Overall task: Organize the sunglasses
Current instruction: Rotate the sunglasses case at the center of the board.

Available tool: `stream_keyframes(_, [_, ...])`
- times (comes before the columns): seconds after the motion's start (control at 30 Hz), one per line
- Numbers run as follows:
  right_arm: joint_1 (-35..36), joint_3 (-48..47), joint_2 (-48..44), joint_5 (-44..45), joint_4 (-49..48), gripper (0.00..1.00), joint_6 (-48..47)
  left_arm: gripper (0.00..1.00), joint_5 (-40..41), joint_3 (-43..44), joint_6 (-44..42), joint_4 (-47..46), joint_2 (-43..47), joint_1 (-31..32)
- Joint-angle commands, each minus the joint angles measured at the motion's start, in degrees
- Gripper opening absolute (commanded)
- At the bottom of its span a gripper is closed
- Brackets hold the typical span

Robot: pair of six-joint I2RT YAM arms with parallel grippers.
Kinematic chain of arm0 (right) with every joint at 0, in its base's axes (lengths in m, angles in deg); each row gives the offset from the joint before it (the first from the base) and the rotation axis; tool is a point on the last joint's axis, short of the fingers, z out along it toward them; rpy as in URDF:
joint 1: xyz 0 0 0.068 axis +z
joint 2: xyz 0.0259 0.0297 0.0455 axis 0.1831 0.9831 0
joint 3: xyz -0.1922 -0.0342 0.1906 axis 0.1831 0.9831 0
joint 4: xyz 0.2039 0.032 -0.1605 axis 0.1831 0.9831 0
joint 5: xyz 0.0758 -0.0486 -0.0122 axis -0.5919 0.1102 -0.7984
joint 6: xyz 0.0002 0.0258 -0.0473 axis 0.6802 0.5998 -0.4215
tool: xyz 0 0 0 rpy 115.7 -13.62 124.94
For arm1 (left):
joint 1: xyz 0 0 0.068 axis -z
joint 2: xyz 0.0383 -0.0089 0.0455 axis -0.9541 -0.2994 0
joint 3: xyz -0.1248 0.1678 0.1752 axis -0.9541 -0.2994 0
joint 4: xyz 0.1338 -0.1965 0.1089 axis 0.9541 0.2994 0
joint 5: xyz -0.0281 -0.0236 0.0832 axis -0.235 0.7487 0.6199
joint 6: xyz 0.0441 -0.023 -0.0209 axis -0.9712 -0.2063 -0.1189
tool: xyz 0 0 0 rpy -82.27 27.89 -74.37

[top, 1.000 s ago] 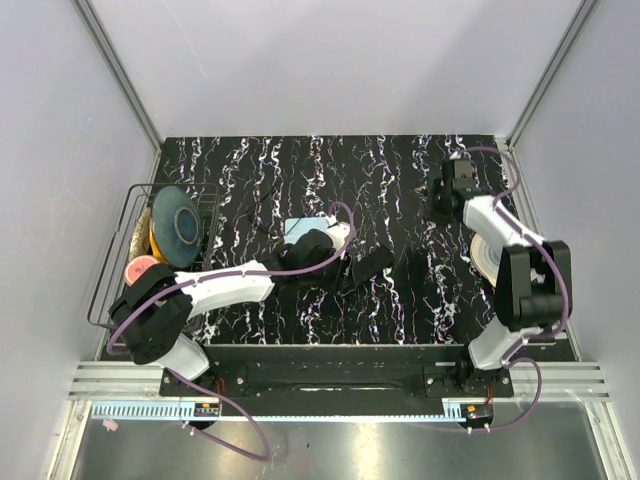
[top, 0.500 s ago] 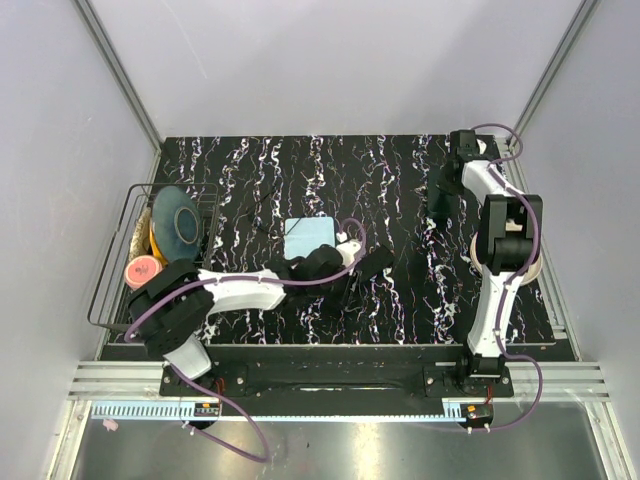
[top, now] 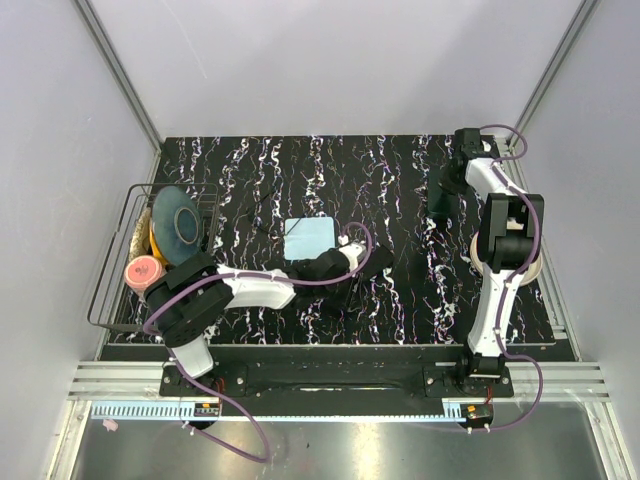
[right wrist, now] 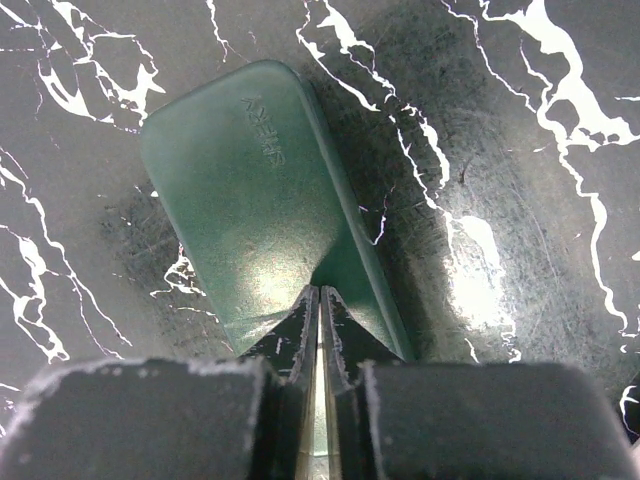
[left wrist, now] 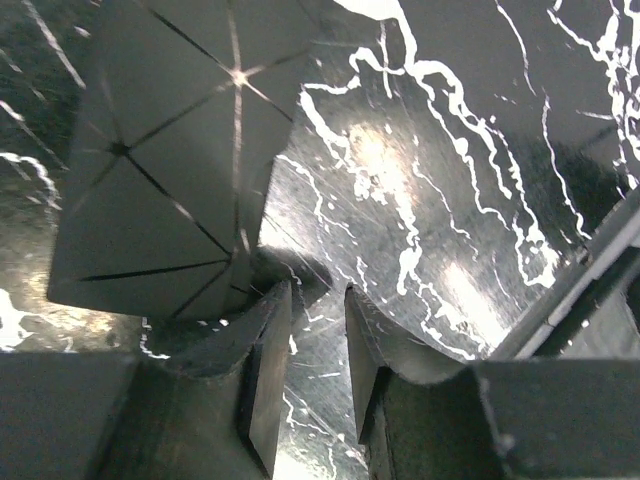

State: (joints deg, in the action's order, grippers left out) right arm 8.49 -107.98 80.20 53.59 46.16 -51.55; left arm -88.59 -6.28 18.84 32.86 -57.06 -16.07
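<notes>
A black faceted folding case (left wrist: 160,180) lies on the marbled table, seen in the top view just right of centre (top: 380,257). My left gripper (left wrist: 318,300) (top: 358,264) is low at the case's corner. Its jaws stand a narrow gap apart with only table between them, and the left finger (left wrist: 262,340) is against the case's edge. A dark green soft case (right wrist: 260,190) (top: 439,208) lies at the back right. My right gripper (right wrist: 320,292) (top: 447,190) is shut, pinching the green case's surface into a crease. I cannot make out the sunglasses themselves.
A light blue cloth (top: 308,237) lies at centre. A wire rack (top: 112,272) at the left edge holds plates (top: 178,222) and a pink cup (top: 143,270). A white round object (top: 480,250) sits under the right arm. Side walls stand close to both table edges.
The right arm swung out to the back right corner and its jaws closed on the green case. The left gripper slid right toward the black case, and its jaws narrowed.
</notes>
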Motion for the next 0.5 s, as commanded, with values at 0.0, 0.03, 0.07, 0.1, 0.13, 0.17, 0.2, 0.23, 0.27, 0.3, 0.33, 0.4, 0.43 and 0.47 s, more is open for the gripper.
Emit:
stream_keyframes(0.0, [-0.48, -1.64, -0.02, -1.68, 3.22, 0.08, 1.70, 0.33, 11.59, 0.59, 1.13, 4.45, -1.63, 0.09])
stream_keyframes(0.03, [-0.48, -1.90, -1.15, -1.94, 3.22, 0.10, 1.44, 0.33, 12.66, 0.59, 1.48, 5.07, -1.72, 0.09])
stream_keyframes(0.07, [-0.48, -1.99, -2.04, -2.73, 2.88, 0.11, 1.27, 0.33, 13.54, 0.68, 1.57, 5.16, -1.81, 0.18])
stream_keyframes(0.1, [-0.48, -1.82, -3.00, -3.26, 2.26, 0.15, 1.00, 0.33, 14.60, 0.85, 1.75, 5.33, -1.89, 0.09])
stream_keyframes(0.13, [-0.48, -1.56, -5.36, -3.96, 2.00, 0.27, 0.31, 0.33, 14.69, 0.85, 1.92, 5.51, -2.07, -0.08])
stream_keyframes(0.17, [-0.40, -0.95, -6.69, -5.71, 1.65, 0.35, -0.14, 0.33, 14.78, 0.77, 2.01, 5.34, -2.07, -0.17])
stream_keyframes(0.2, [-0.40, -0.42, -8.01, -6.77, 1.03, 0.39, -0.49, 0.33, 14.69, 0.42, 2.10, 5.16, -2.07, -0.17])
stream_keyframes(0.23, [-0.31, 0.28, -10.81, -7.91, 0.68, 0.46, -1.36, 0.33, 14.61, 0.07, 2.45, 4.90, -1.98, -0.17])
stream_keyframes(0.27, [0.13, 1.86, -12.05, -10.18, 0.24, 0.48, -1.63, 0.33, 14.52, -0.29, 2.71, 4.46, -1.81, -0.17])
stream_keyframes(0.3, [0.48, 2.57, -13.28, -10.99, 0.24, 0.50, -1.90, 0.33, 14.26, -1.33, 2.89, 3.41, -1.72, -0.17])
stream_keyframes(0.33, [0.83, 3.44, -15.47, -12.04, 0.24, 0.52, -2.42, 0.33, 14.25, -1.87, 3.41, 2.88, -1.20, -0.09])
stream_keyframes(0.4, [3.02, 6.61, -17.42, -12.93, 0.23, 0.53, -2.78, 0.33, 14.25, -3.01, 3.77, 2.00, -0.84, -0.26])
stream_keyframes(0.43, [4.25, 7.66, -19.08, -13.19, 0.15, 0.53, -3.21, 0.33, 14.43, -3.19, 4.29, 1.65, -0.75, -0.26])
stream_keyframes(0.47, [5.13, 9.85, -19.88, -13.28, 0.06, 0.53, -3.30, 0.33, 14.52, -3.28, 4.47, 1.47, -0.84, -0.44])
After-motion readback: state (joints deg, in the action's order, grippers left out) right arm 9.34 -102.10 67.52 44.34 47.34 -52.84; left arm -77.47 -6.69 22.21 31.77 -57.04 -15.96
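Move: The black sunglasses case lies just beyond the left fingertips, its middle about 8 cm ahead and 5 cm right, nearly level in height. Its near-left end is at the forward finger. From that hand, the light-blue cloth is some 18 cm ahead and 10 cm left, the green case roughly 32 cm ahead and 27 cm right. The green case sits right under the right fingertips; from that hand the black case is about 23 cm back and 23 cm left. The black case's near-left end is pushed forward by the outside of the left hand's forward finger, the hand sliding level about 3 cm forward and a little left and turning some 10 degrees counter-clockwise, its part-open fingers unchanged. Off the green case, the right hand opens its nearly shut fingers to about half and rises some 7 cm, drifting left and slightly back. ##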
